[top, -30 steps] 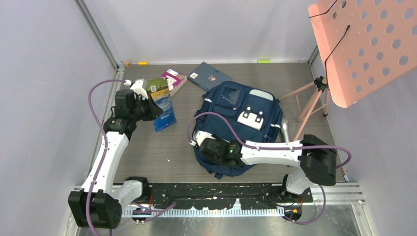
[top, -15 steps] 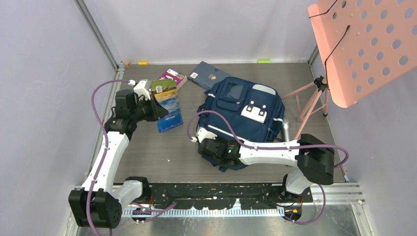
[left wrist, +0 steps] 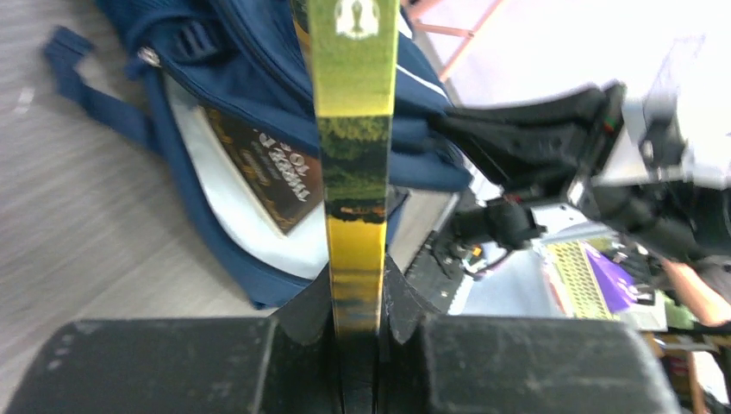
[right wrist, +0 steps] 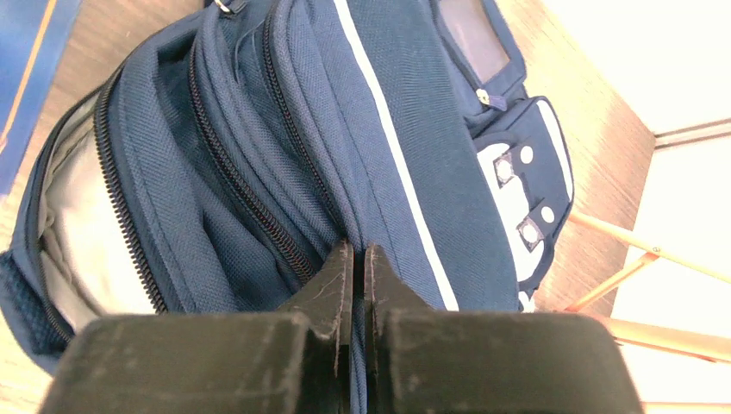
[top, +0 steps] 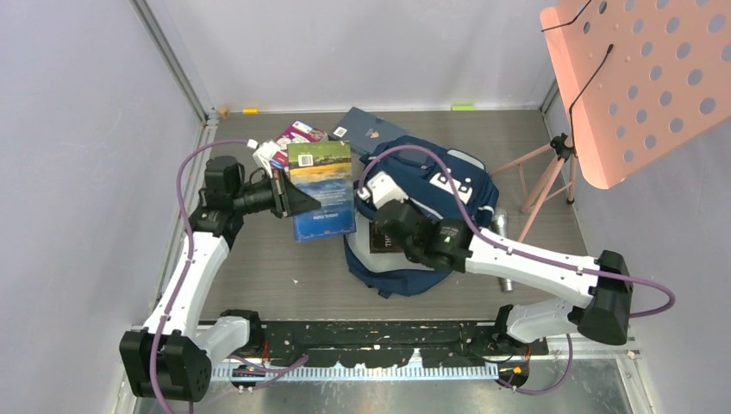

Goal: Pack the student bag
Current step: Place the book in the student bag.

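The student bag (top: 424, 168) lies in the middle of the table, navy with white stripes, its main compartment gaping toward the left. A dark brown book (top: 380, 242) rests inside on the pale lining (right wrist: 78, 233). My right gripper (top: 385, 214) is shut on a fold of the bag's (right wrist: 388, 112) upper fabric and holds that side raised. My left gripper (top: 289, 199) is shut on a book with a green, yellow and blue cover (top: 321, 188), held in the air just left of the opening. In the left wrist view its yellow-green spine (left wrist: 353, 172) stands between the jaws, with the open bag (left wrist: 250, 78) beyond.
A purple book (top: 297, 132) and a dark grey-blue book (top: 366, 131) lie at the back. A pink perforated board (top: 638, 78) on a tripod (top: 543, 172) stands right of the bag. A silver cylinder (top: 500, 228) lies by the bag's right side.
My right gripper has shut on the bag's fabric and lifted it, opening the compartment. My left arm has raised the book and carried it right, toward the bag.
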Controlling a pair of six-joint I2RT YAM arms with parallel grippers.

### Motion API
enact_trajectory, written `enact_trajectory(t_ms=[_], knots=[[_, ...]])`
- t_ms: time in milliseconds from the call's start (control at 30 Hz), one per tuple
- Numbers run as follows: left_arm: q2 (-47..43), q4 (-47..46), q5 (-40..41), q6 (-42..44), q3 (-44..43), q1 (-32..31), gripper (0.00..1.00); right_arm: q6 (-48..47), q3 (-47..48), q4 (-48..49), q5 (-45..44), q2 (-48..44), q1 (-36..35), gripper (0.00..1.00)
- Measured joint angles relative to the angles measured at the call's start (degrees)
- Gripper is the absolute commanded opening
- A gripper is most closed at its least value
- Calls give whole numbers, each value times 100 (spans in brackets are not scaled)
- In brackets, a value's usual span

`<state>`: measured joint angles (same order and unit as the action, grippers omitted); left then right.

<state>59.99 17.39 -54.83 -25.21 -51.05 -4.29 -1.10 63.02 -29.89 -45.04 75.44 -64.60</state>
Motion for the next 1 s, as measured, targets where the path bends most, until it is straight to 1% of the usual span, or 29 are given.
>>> enact_trajectory(t_ms=[100, 233, 433, 600, 833, 1000], knots=[[-221, -81, -315, -262, 214, -168, 0, -28, 105, 7, 201, -151, 326, 1], [-457, 61, -612, -466, 492, -586, 0, -33, 271, 17, 551, -267, 726, 1], [-542, 131, -678, -756, 960, -1165, 0, -31, 343, 2, 780, -289, 957, 1], [-601, 369, -669, -841, 1196, -1257, 0, -17, 361, -24, 901, -286, 1034, 1], [-833, 1351, -516, -734, 1449, -1539, 0, 144, 407, -59, 894, -286, 1051, 1], [-1016, 1814, -503, -739, 1622, -1683, 0, 214, 492, -31, 863, -280, 1104, 1]])
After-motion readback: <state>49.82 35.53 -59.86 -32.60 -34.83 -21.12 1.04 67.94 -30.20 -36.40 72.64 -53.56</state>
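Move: To the left hand's right, some 18 cm away, nearly level fore and aft (2 cm nearer) and 19 cm lower, lies the student bag's open mouth, with the brown book inside at its middle, a little deeper. The purple book lies about 26 cm ahead of that hand, 8 cm left and 24 cm down. From the right hand, which already holds the bag's front flap, the mouth is about 3 cm back, 4 cm left and 15 cm down; the held blue book is 17 cm left, 3 cm ahead and slightly higher. Drawing the pinched blue book back about 16 cm, the left hand goes level at first, then sinks some 8 cm, and ends near the table's near edge, on the near-left side of the bag mouth; its wrist tips the book's far edge down some 30 degrees and turns it clockwise. The right hand keeps its grip on the flap, pulling it up, forward and a little right, mostly early on. ##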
